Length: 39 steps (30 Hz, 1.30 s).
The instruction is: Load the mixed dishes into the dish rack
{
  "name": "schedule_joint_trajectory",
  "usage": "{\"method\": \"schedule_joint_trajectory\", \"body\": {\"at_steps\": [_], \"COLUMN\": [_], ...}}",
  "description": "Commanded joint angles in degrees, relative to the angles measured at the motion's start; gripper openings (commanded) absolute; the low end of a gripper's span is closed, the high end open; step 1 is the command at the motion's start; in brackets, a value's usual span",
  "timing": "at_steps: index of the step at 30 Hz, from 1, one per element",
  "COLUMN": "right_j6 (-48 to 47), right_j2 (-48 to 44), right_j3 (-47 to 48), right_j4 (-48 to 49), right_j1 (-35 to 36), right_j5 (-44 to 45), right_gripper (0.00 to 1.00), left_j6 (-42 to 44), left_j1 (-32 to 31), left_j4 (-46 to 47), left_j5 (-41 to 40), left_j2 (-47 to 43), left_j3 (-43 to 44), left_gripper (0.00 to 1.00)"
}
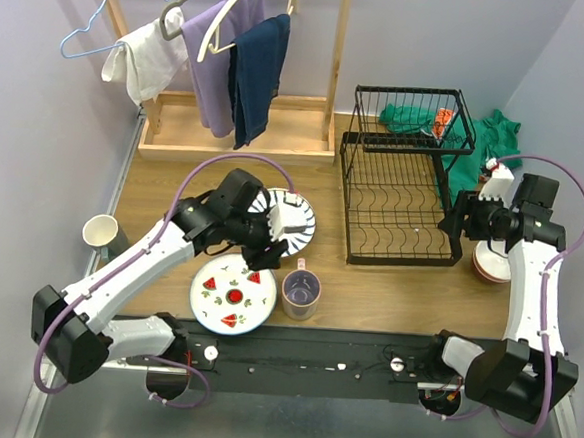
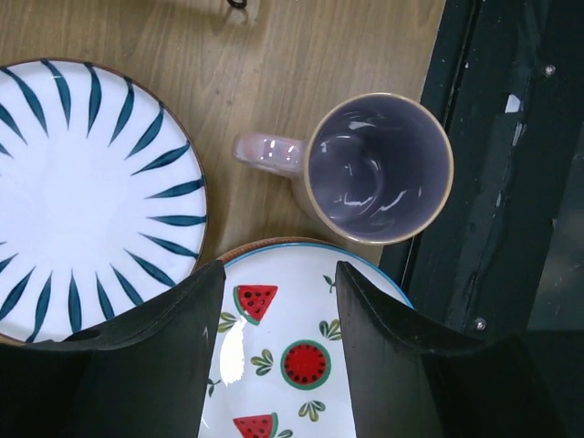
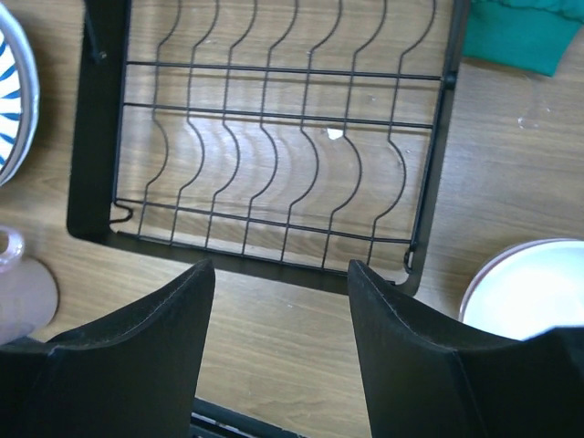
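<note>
My left gripper [image 1: 267,249] [image 2: 278,274] hangs open over the far edge of the watermelon plate [image 1: 233,293] [image 2: 285,315], holding nothing. The blue-striped plate [image 1: 297,219] [image 2: 82,201] lies just beyond it, and the pale purple mug [image 1: 301,293] [image 2: 379,169] stands upright to the right of the plates. The black wire dish rack [image 1: 398,201] [image 3: 95,137] has bare plate slots in its lower tier. My right gripper [image 1: 459,223] [image 3: 280,274] is open and empty above the rack's right rim, near its near right corner. A reddish-rimmed bowl [image 1: 489,265] [image 3: 529,287] sits partly under the right arm.
A green cloth [image 1: 409,117] [image 3: 516,32] lies in the rack's upper basket and behind it. A wooden clothes stand [image 1: 238,135] with hanging garments fills the back left. A cream cup [image 1: 101,232] stands at the left edge. The black base rail [image 1: 303,350] runs along the near edge.
</note>
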Motion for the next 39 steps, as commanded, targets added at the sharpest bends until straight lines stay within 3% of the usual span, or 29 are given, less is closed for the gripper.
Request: {"method": "schedule_joint_trajectory", "body": {"at_steps": [1, 11, 16, 29, 35, 36, 38, 39], "right_j6": [-1.3, 0.2, 1.0, 5.2, 8.0, 8.4, 11.2, 12.1], "right_j2": [-3.7, -8.0, -8.9, -14.9, -14.8, -14.4, -13.3, -13.0], "right_j3": [-1.2, -1.4, 0.9, 2.9, 3.8, 4.4, 4.8, 4.9], "right_j4": [0.7, -1.4, -3.9, -4.4, -4.7, -4.9, -4.1, -3.7], "right_j1": [0.1, 0.1, 0.1, 0.1, 0.1, 0.1, 0.1, 0.1], "right_j5": [-2.2, -4.8, -5.9, -7.7, -7.1, -7.0, -7.3, -7.8], "right_gripper": [0.68, 0.68, 0.68, 0.68, 0.68, 0.68, 0.68, 0.68], "left_j6": [2.5, 8.9, 6.8, -1.2, -1.1, -1.1, -1.2, -1.2], "left_j1": [-7.3, -21.4, -24.5, -27.3, -28.2, -28.4, -28.7, -28.7], "left_j4": [-2.8, -5.5, -4.0, 1.5, 2.1, 2.0, 1.6, 1.6], "left_j5": [-0.9, -5.2, -6.0, -17.2, -15.9, -15.5, -14.6, -14.2], "left_j2": [1.1, 6.9, 9.7, 20.0, 22.0, 22.0, 21.8, 21.7], "left_j3": [3.1, 5.7, 5.0, 4.9, 5.1, 4.9, 4.4, 4.3], "left_gripper": [0.59, 0.61, 0.61, 0.6, 0.46, 0.34, 0.2, 0.07]}}
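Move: The mug stands roughly 9 cm to the right of my left hand, 4 cm nearer my base and 14 cm below. The watermelon plate lies about 2 cm back and 7 cm left of that hand, the striped plate some 17 cm ahead and 2 cm to its right, both about 18 cm down. From my right hand, the mug is about 33 cm left, 14 cm back and 14 cm lower. I swing my open left hand back and to the right about 10 cm, turning it clockwise some 20 degrees, then sink about 9 cm onto the mug's base-side rim with the fingers tipping steeper. One finger goes inside the mouth and one outside, and I close them on the wall. My empty right hand rises about 8 cm, easing back and left. ##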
